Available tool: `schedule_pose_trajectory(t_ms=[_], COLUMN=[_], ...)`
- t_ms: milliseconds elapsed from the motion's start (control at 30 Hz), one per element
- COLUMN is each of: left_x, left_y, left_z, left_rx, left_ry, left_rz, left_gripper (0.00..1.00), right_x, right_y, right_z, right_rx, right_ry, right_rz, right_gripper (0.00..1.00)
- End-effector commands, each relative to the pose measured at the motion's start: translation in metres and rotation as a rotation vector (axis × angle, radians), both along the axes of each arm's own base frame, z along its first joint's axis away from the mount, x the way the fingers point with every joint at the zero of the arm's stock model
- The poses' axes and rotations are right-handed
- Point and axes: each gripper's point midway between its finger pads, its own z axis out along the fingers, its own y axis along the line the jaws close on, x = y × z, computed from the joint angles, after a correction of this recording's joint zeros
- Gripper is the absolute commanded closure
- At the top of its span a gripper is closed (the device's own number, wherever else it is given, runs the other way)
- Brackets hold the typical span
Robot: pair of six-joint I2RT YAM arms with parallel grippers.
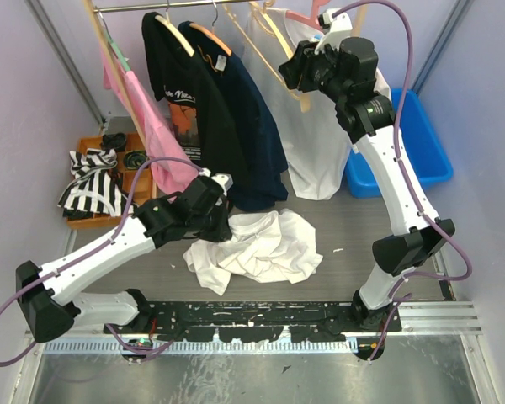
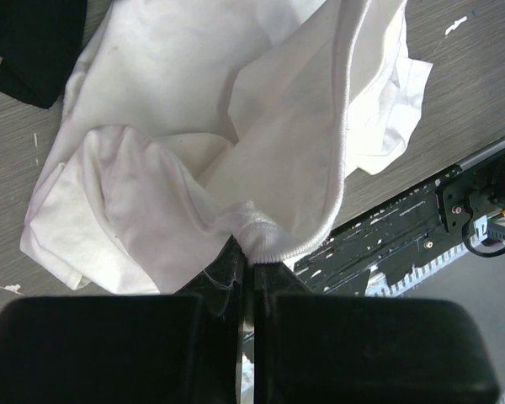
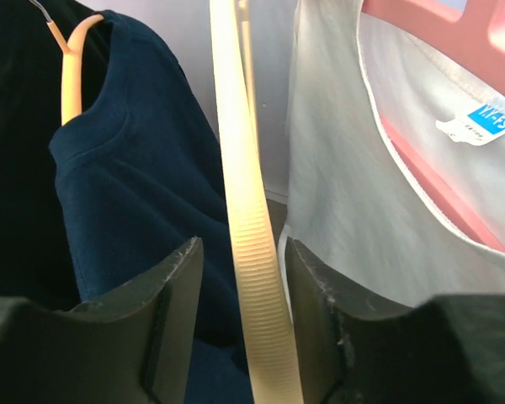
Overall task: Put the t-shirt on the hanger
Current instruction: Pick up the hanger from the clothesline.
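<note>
The white t-shirt (image 1: 257,248) lies crumpled on the grey table in front of the hanging clothes. My left gripper (image 1: 225,229) is at the shirt's left edge, shut on the ribbed collar of the t-shirt (image 2: 194,126). In the left wrist view the left gripper (image 2: 252,257) pinches that rib at its tips. The bare wooden hanger (image 1: 279,61) hangs from the rail at the back. My right gripper (image 1: 296,74) is up at it. In the right wrist view the hanger's ribbed arm (image 3: 254,227) runs between the open jaws of the right gripper (image 3: 242,246), with a gap on each side.
On the rail (image 1: 194,4) hang a pink shirt (image 1: 143,109), a black shirt (image 1: 181,93), a navy shirt (image 3: 143,185) and a white shirt with a blue label (image 3: 488,122) on a pink hanger (image 3: 454,25). A blue bin (image 1: 425,147) stands right, an orange tray (image 1: 97,220) left.
</note>
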Motion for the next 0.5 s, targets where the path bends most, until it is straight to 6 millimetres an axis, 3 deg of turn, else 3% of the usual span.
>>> schedule_pose_trajectory(t_ms=[0, 267, 467], left_x=[0.0005, 0.0002, -0.0007], left_y=[0.0012, 0.0025, 0.0046], left_z=[0.0143, 0.0189, 0.0203], left_rx=[-0.03, -0.036, -0.036], left_ry=[-0.019, -0.027, -0.03], left_rz=[0.011, 0.015, 0.017], left_gripper=[1.0, 1.0, 1.0], right_x=[-0.0121, -0.0099, -0.0065], right_y=[0.0027, 0.0016, -0.0019], right_z=[0.0344, 0.0412, 0.0434], right_rx=[0.047, 0.043, 0.033], right_ry=[-0.084, -0.105, -0.116], right_rz=[0.036, 0.028, 0.006], right_gripper=[0.54, 0.81, 0.88])
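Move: The hanger's near arm already stands between the right hand's open fingers, practically at the hand point and perhaps 1 cm to the right. The navy shirt hangs about 13 cm to the left, some 3 cm ahead and 18 below; the grey shirt about 8 cm right, 6 ahead and 15 lower, with its pink hanger some 10 cm ahead and 6 right, 2 higher. From the left hand, the hanger arm is about 28 cm ahead, 15 right and 29 up. The right fingers close from about half open to roughly a quarter open, and their pads pinch the near arm of the wooden hanger from both sides just above its tip. The hand itself practically stays in place, pointing forward and to the left, with only about half a centimetre of drift and no real turn of the wrist. ##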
